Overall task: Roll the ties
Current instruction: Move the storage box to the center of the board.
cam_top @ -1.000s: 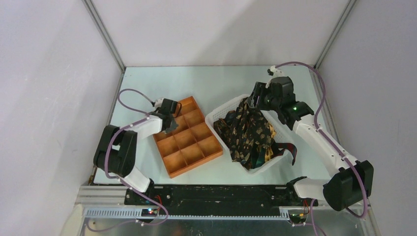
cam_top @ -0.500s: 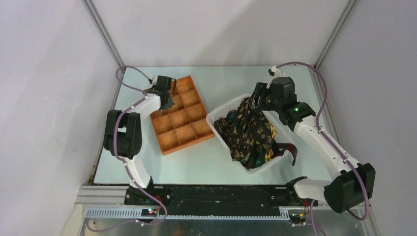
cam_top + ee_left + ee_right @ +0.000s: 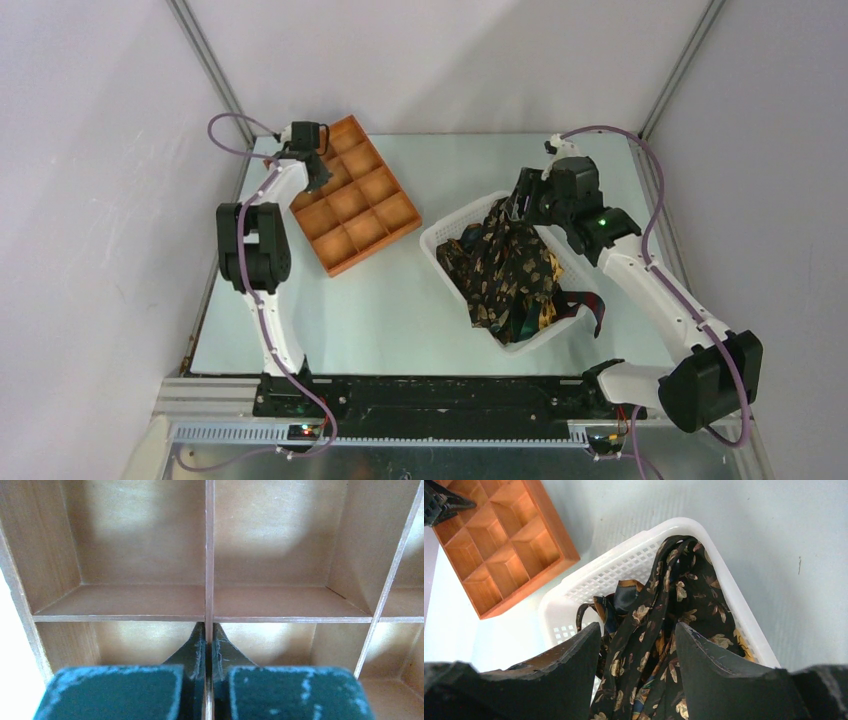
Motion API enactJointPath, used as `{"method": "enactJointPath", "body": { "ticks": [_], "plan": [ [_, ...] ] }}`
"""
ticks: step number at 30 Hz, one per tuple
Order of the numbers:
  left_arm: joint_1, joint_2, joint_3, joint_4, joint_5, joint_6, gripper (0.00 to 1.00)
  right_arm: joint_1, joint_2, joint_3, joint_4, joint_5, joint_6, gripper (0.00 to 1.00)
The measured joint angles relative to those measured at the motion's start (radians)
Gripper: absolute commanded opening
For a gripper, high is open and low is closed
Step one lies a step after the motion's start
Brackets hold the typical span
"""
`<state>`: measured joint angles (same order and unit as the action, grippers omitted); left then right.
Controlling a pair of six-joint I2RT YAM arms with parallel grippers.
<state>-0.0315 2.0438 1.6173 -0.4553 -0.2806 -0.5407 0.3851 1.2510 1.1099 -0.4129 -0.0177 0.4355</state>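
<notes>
The ties (image 3: 505,270) lie in a dark, leaf-printed heap inside the white mesh basket (image 3: 440,235), and one end hangs over its near right rim. My right gripper (image 3: 515,205) hovers over the heap's far end. In the right wrist view it (image 3: 636,640) stands open, with strands of the ties (image 3: 674,590) passing below the gap between its fingers. My left gripper (image 3: 312,170) is at the far left, shut on a thin divider wall of the orange compartment tray (image 3: 355,205). In the left wrist view its fingertips (image 3: 209,640) pinch that wall from both sides.
The tray (image 3: 514,545) sits at the table's far left corner, close to the left wall, its compartments (image 3: 150,600) holding nothing. The basket (image 3: 624,560) stands right of centre. Bare table shows between tray and basket and in front of both.
My left arm has stretched out and carried the tray from the table's middle left to the far left corner, its grip on the divider staying shut. The right arm and the ties have not moved.
</notes>
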Motion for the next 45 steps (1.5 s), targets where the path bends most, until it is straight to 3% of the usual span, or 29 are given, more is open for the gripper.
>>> {"method": "enactJointPath", "body": {
  "ticks": [6, 14, 20, 27, 42, 45],
  "plan": [
    [0.031, 0.058, 0.072, -0.005, 0.032, -0.091, 0.00, -0.002, 0.015, 0.000, 0.000, 0.000, 0.008, 0.60],
    [0.068, 0.128, 0.081, -0.006, 0.080, -0.368, 0.00, -0.017, 0.025, 0.000, 0.000, 0.000, 0.045, 0.59],
    [0.071, 0.132, 0.114, -0.059, 0.009, -0.579, 0.00, -0.024, 0.030, 0.000, 0.000, 0.000, 0.061, 0.58],
    [0.080, 0.191, 0.261, -0.135, -0.042, -0.764, 0.00, -0.035, 0.030, -0.007, 0.004, -0.001, 0.082, 0.57],
    [0.145, 0.311, 0.421, -0.208, -0.057, -0.918, 0.00, -0.045, 0.030, -0.010, 0.005, -0.004, 0.107, 0.57],
    [0.152, 0.333, 0.446, -0.203, -0.055, -0.918, 0.05, -0.047, 0.030, -0.010, 0.005, -0.005, 0.108, 0.57]
  ]
}}
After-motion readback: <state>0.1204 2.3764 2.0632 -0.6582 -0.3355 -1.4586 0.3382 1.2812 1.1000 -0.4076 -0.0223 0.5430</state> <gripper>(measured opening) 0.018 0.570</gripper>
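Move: The left gripper already holds the storage box by a divider, the box's middle about 6 cm to its right, 3 cm back and 2 cm below. The table's far-left corner lies roughly 16 cm ahead, 17 cm left and 10 cm down; the white basket's middle is some 43 cm right, 18 cm back and 5 cm lower. From the right gripper, the box is about 37 cm left, 12 cm ahead and 15 cm below. Keep the left gripper pinched on the storage box's divider and swing the box counter-clockwise by some 50 degrees, rolling the wrist as its left side dips. Ease forward and down a little first, rise partway, then carry on forward and left, about 7.5 cm each way in all, towards the table's far-left corner, ending slightly lower. ##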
